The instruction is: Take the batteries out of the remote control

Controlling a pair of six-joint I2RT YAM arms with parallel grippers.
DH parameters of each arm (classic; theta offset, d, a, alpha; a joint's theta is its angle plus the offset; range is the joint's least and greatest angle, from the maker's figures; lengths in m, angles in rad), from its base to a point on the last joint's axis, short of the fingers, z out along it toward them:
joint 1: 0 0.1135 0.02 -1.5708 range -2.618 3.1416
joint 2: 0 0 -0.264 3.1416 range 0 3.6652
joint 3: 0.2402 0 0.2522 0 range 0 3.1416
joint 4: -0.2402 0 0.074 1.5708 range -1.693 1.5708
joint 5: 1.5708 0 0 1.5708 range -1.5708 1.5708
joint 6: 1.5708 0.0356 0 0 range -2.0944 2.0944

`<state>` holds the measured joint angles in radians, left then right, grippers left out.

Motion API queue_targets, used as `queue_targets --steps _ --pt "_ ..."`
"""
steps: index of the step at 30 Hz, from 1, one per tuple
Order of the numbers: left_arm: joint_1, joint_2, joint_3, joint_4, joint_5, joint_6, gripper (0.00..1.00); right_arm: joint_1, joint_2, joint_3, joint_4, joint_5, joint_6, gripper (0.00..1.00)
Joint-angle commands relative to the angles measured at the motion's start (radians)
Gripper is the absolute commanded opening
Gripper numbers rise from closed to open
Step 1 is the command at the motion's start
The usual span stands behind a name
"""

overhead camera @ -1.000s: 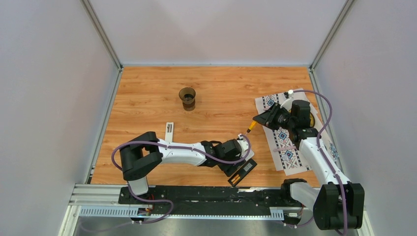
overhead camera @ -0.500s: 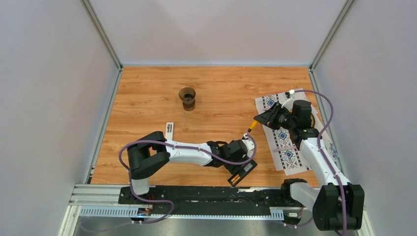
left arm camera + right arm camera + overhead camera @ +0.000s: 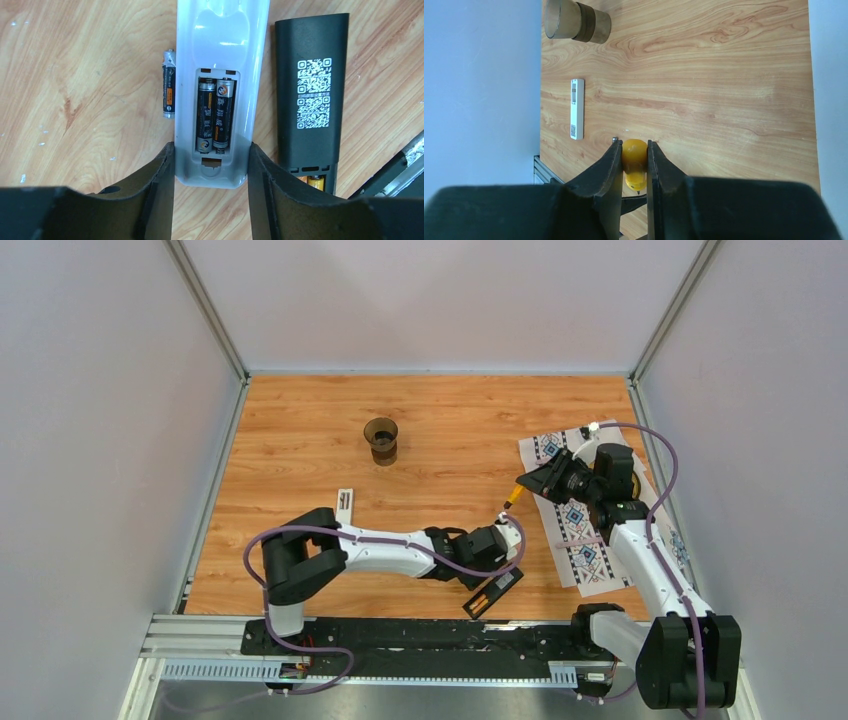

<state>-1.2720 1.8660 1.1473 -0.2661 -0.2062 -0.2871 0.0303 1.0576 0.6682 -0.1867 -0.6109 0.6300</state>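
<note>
A white remote control (image 3: 220, 40) lies back-up with its compartment open, and two dark batteries (image 3: 214, 112) sit side by side inside. Another dark battery (image 3: 169, 82) lies loose on the wood to its left. My left gripper (image 3: 211, 160) straddles the remote's near end, both fingers pressed against its sides. To its right lies a black remote (image 3: 312, 85), a yellow cell (image 3: 315, 181) showing at its open end. My right gripper (image 3: 634, 150) is shut on a yellow screwdriver handle (image 3: 634, 152), held above the table (image 3: 512, 497).
A dark cup (image 3: 381, 439) stands at the back of the wooden table. A slim white strip with a printed code (image 3: 344, 506) lies left of centre. A patterned mat (image 3: 585, 540) lies along the right side beneath my right arm.
My left gripper has shifted slightly and its jaws have narrowed onto the white remote's sides. My right arm and the screwdriver have barely moved.
</note>
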Motion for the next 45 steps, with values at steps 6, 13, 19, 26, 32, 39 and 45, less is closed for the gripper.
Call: queue_targets --steps 6,13,19,26,32,39,45 --pt "0.003 -0.309 -0.066 0.018 -0.068 -0.007 0.16 -0.006 -0.013 0.047 -0.011 -0.026 -0.009 0.0" --pt "0.037 -0.445 -0.152 -0.038 -0.102 -0.024 0.16 -0.007 -0.008 0.053 -0.01 -0.024 -0.009 0.0" --pt "0.082 -0.484 -0.271 -0.013 -0.088 -0.055 0.16 -0.007 0.01 0.051 0.016 -0.03 -0.004 0.0" --pt "0.106 -0.389 -0.31 0.051 -0.05 -0.063 0.16 -0.007 0.036 0.039 0.052 -0.049 0.014 0.0" --pt "0.109 -0.24 -0.27 0.1 0.01 -0.034 0.23 0.003 0.073 0.022 0.099 -0.079 0.045 0.0" --pt "0.108 -0.211 -0.284 0.119 0.025 -0.032 0.61 0.045 0.082 0.022 0.108 -0.059 0.04 0.0" --pt "0.109 -0.286 -0.359 0.142 0.018 -0.057 0.74 0.091 0.117 0.021 0.13 -0.041 0.043 0.0"
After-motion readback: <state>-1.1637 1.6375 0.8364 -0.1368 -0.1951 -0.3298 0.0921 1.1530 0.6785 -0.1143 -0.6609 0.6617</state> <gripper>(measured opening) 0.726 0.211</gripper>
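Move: The left hand already grips the white remote by its near end, the remote's middle some 3 cm ahead and 4 cm right; the bare spot it goes to is about 7 cm left and 2 cm ahead. The loose battery lies roughly 5 cm ahead and 2 cm right, the black remote about 3 cm back and 5 cm right. From the right hand, holding the screwdriver, the white remote is around 9 cm back, 3 cm left and 15 cm below. Still pinching the white remote, the left hand lifts it quickly about 12 cm, tilting it, then swings left past the spot and comes back a little right while lowering it to the table some 7 cm left of its start; the fingers then open and let go. Late on, the right hand, keeping the screwdriver, eases about 2.5 cm left towards the remote's new place. ##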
